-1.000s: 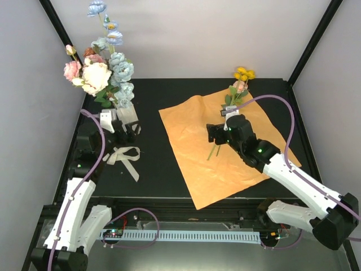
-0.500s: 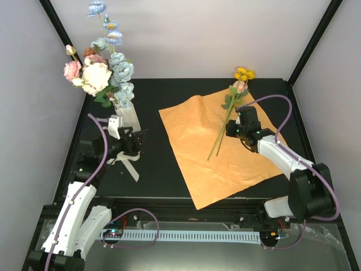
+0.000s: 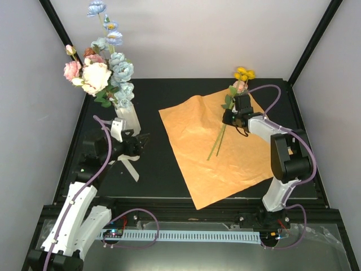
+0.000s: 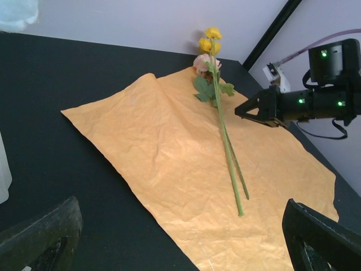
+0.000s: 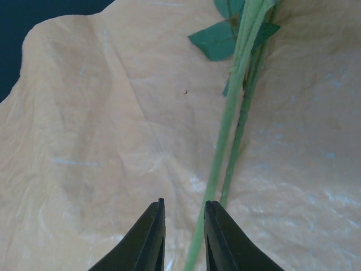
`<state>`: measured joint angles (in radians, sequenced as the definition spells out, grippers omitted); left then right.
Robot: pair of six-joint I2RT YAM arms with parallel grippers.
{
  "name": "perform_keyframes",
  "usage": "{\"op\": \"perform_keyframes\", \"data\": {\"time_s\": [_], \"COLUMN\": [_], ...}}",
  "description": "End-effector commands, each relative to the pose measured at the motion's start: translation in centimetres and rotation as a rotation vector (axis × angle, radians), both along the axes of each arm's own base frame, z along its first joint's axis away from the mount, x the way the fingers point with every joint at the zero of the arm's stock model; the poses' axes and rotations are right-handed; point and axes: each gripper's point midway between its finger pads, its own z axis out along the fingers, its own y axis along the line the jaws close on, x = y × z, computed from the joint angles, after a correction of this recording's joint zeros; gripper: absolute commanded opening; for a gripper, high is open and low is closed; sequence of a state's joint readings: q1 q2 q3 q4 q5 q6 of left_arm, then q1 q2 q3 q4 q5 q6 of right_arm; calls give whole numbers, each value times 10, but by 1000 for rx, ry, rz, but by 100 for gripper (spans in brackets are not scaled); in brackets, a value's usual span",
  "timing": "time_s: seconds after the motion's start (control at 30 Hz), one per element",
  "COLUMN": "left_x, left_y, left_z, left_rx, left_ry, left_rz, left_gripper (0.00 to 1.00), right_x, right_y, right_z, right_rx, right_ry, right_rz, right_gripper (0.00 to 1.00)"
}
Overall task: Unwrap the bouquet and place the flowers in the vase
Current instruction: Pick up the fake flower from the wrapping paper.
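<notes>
The orange paper (image 3: 197, 152) of the bouquet lies spread flat on the black table. Two flowers (image 3: 223, 132) with yellow and pink blooms (image 3: 244, 73) lie on it, stems toward me. My right gripper (image 3: 232, 117) is low over their upper stems. In the right wrist view its jaws (image 5: 184, 204) stand narrowly apart, and a green stem (image 5: 228, 124) runs into the gap along the right finger. The off-white vase (image 3: 128, 117) at the back left holds several pink, cream and blue flowers (image 3: 101, 73). My left gripper (image 3: 141, 141) hangs open and empty beside it.
A cream ribbon (image 3: 127, 158) lies loose on the table in front of the vase. Grey walls and black frame posts close in the table at the back and both sides. From the left wrist view, the right gripper (image 4: 240, 111) shows beside the stems (image 4: 225, 147).
The right gripper came down by the stems' leafy part, and its jaws narrowed. The left gripper drew slightly right, away from the vase.
</notes>
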<state>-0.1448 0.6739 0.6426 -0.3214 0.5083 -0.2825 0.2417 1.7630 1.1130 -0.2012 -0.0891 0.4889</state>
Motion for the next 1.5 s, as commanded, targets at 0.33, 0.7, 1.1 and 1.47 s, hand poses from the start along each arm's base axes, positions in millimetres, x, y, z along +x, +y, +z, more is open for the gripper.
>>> {"op": "perform_keyframes", "data": {"time_s": [0.33,0.7,1.1,1.47], "left_x": [-2,-2,-2,-2], "left_y": [-2,-2,-1,-1], "left_z": [0,1,2,3], "left_rx": [20,20,24,24], "left_ry": [-32,-33,-39,-37], "left_rz": [-17,-14,-14,-15], "left_gripper": [99,99,99,99], "right_x": [23,28,25,27], "right_y": [1,-1,5,5], "right_z": [-21,-43,-70,-73], "right_rx": [24,-7,37,34], "right_ry": [25,73,123,140], "right_rz": [21,7,4,-6], "right_gripper": [24,25,25,16]}}
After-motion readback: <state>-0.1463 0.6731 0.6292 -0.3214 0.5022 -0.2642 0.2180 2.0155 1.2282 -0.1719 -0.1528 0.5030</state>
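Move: The flower's green stem lies on the paper, at the grasp spot about 3 cm ahead of the right hand, 1 cm to its left and 7 cm below. A second, darker stem runs alongside, roughly 2 cm to the right of that spot; the leaves are some 15 cm ahead of the hand and 3 cm to its right, the pink rose about 25 cm ahead and 8 cm to the right. From the left hand, the grasp spot is about 22 cm ahead, 27 cm right and 23 cm below. Lower the right gripper about 7 cm in short steps onto the long green stem, easing some 3 cm forward as it sinks, mostly early on, and tip the fingers slightly further down. Keep them narrowly open so that they come down astride this stem, leaving the darker one outside to the right; only at the very end start to close. ##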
